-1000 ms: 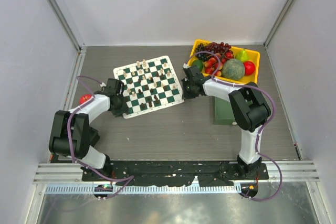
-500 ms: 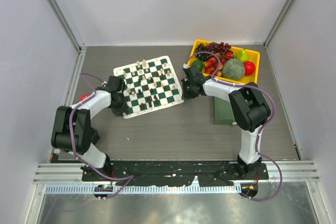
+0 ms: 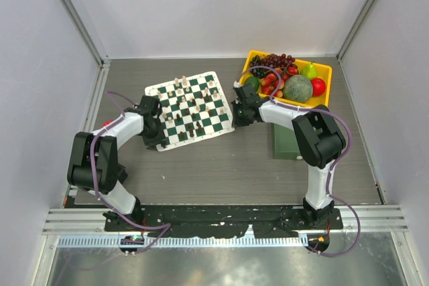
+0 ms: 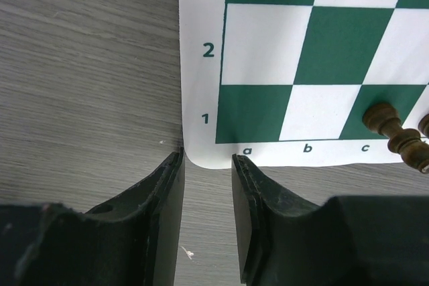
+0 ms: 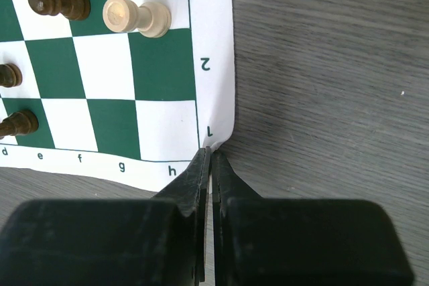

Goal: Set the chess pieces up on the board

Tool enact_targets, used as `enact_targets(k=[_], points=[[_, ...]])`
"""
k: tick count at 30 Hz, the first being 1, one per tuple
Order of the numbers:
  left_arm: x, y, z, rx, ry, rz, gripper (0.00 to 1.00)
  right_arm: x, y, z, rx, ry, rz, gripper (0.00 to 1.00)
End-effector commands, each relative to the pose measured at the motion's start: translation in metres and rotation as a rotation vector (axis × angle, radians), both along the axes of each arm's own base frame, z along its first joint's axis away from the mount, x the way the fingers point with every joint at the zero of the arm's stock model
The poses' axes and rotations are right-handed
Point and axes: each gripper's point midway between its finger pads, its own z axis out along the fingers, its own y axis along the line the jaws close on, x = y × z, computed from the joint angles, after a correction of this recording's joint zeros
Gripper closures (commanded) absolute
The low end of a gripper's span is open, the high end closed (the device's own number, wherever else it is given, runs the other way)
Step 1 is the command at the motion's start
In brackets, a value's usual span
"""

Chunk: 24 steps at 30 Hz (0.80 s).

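Observation:
The board point(image 3: 175, 90), a green and white checked mat, lies tilted on the table with cream and dark chess pieces point(image 3: 194, 105) scattered over it. My left gripper point(image 3: 161, 141) is at its near-left corner. In the left wrist view that gripper point(image 4: 206, 159) is open by a narrow gap, and the a1 corner of the board point(image 4: 201, 98) lies just past the fingertips. My right gripper point(image 5: 210, 153) is shut on the h1 corner of the board point(image 5: 214, 65), which curls up slightly. A cream piece point(image 5: 137, 15) and a dark piece point(image 5: 60, 3) stand upright nearby.
A yellow tray point(image 3: 326, 67) of fruit stands at the back right, beside the right arm. A dark green box point(image 3: 285, 144) sits under that arm's elbow. A red object point(image 3: 106, 124) lies behind the left arm. Grey walls close in on both sides.
The left arm has swung its gripper in towards the board's near-left corner. The right gripper has stayed shut on the other near corner.

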Motion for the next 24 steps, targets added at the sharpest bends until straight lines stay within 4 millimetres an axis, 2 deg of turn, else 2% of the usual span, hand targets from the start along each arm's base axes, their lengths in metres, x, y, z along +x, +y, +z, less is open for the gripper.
enact_targets(k=[1, 6, 15, 20, 21, 23, 24], points=[[-0.005, -0.001, 0.004, -0.003, -0.003, 0.001, 0.60, -0.007, 0.004, 0.016, 0.033, -0.007, 0.024, 0.95], [0.001, -0.001, 0.006, -0.001, -0.018, 0.012, 0.59, -0.007, 0.002, 0.016, 0.032, -0.009, 0.023, 0.95], [0.014, -0.001, 0.009, 0.012, -0.037, 0.007, 0.76, -0.008, 0.002, 0.016, 0.029, -0.010, 0.024, 0.95], [0.016, -0.001, 0.009, 0.014, -0.038, 0.003, 0.81, -0.007, 0.000, 0.018, 0.026, -0.017, 0.020, 0.95], [0.017, -0.001, 0.010, 0.013, -0.038, 0.000, 0.83, -0.008, 0.001, 0.018, 0.025, -0.015, 0.022, 0.95], [0.018, -0.001, 0.010, 0.015, -0.044, -0.004, 0.95, -0.007, 0.001, 0.019, 0.024, -0.020, 0.025, 0.95], [0.018, -0.001, 0.010, 0.011, -0.055, -0.001, 0.96, -0.008, 0.000, 0.018, 0.022, -0.017, 0.021, 0.95]])
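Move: At the chess board's near edge, the left hand is right over the left near corner (a1), whose tip lies about 1 cm to its left, level fore and aft and barely 1 cm below. A dark pawn stands roughly 7 cm straight ahead, a tall dark piece about 4 cm ahead and 6 cm right. From the right hand, already pinching the h1 corner, that a1 corner lies some 24 cm left and 7 cm back, and a pale piece about 5 cm ahead and 4 cm left. Closing the left fingers from around two-fifths open to nearly shut over the white margin at a1, the hand stays down at the corner, easing back about half a centimetre and then forward about 1 cm, without turning. The right fingers keep their pinch on the h1 corner, drifting back some half a centimetre. ##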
